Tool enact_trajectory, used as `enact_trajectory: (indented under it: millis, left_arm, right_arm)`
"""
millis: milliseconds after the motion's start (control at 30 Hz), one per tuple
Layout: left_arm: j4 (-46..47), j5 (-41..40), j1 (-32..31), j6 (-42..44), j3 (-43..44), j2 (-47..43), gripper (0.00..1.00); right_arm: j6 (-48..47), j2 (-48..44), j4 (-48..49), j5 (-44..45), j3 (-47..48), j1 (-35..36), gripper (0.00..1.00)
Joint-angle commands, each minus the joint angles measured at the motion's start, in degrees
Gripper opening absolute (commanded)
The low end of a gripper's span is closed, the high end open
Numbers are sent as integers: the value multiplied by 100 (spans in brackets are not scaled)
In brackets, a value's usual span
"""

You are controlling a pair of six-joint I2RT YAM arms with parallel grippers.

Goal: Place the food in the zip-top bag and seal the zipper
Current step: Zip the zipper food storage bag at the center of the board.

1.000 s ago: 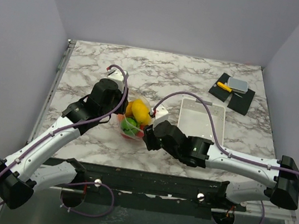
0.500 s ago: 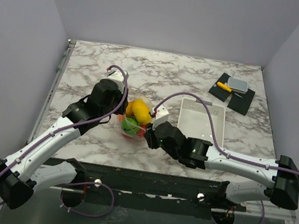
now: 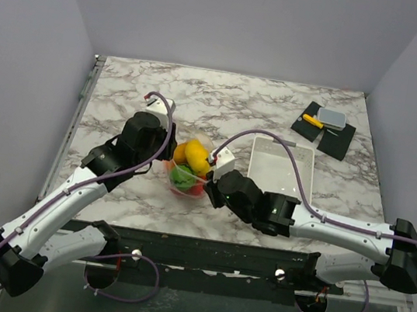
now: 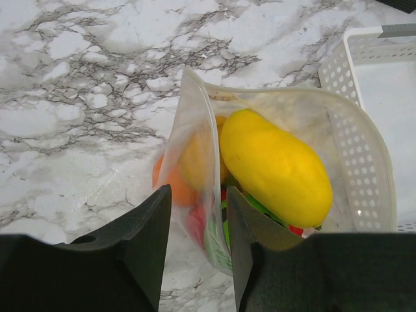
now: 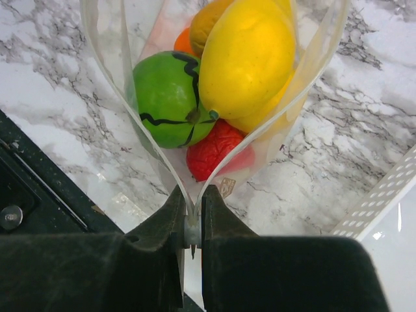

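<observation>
The clear zip-top bag (image 3: 187,170) stands in mid-table with its mouth open. It holds the food: a yellow fruit (image 5: 247,58), a green striped one (image 5: 168,99), a red one (image 5: 214,151) and an orange one (image 4: 170,185). My right gripper (image 5: 191,208) is shut on the near corner of the bag's mouth, where the two zipper (image 5: 107,65) strips meet. My left gripper (image 4: 198,221) is open at the bag's left side. Its jaws straddle the bag's wall (image 4: 195,143), with a gap showing on the outer side.
A white slotted basket (image 3: 281,167) lies just right of the bag, close to the right arm. Black mats with a small grey container and a yellow item (image 3: 324,126) sit at the back right. The table's dark front edge runs just in front of the right gripper.
The right gripper has closed onto the bag's mouth corner. The left arm shifted slightly to the left, with its jaws unchanged.
</observation>
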Motion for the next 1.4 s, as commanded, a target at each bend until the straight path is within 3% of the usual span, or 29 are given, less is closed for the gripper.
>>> enact_trajectory:
  millis: [0,333,700,1067,1367]
  left_arm:
    - [-161,-110,21,-38,279,-213,42]
    - [-313,-98,23,0,701,-712,49]
    - [-251,685,21,492,781,-1099,51]
    - [105,2735,21,785,745,-1361,51]
    - [622,4938,21,746,471,-1530,66]
  right_arm:
    - [-525,-222,-507,-177,481,52,1]
    - [-979,-142,-1894,-883,1496,50,1]
    - [-1148,-119,-3483,-1946,2671,86,1]
    - [-1531,302,-4651,-3370,3716,141,1]
    - [-1826,659,-4999,-4139,4282,288,1]
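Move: Between the two hands stands the filled, open zip-top bag. Its middle is about 6 cm ahead, 6 cm left and 7 cm below the right hand, which already pinches its near rim. From the left hand, whose part-open fingers are just at the left rim, it lies some 6 cm right, 3 cm ahead and 11 cm down. The white basket stands roughly 20 cm right and 12 cm ahead of the right hand; the table's front edge runs about 8 cm back. Keeping its pinch on the rim, the right hand lifts and then draws back towards the table's front edge, about 11 cm back and 10 cm up, turning some 40 degrees counter-clockwise. The left hand rises clear of the rim first, then swings back and right after the bag, ending 13 cm higher, turned clockwise to face the right hand, its fingers opening wider. ##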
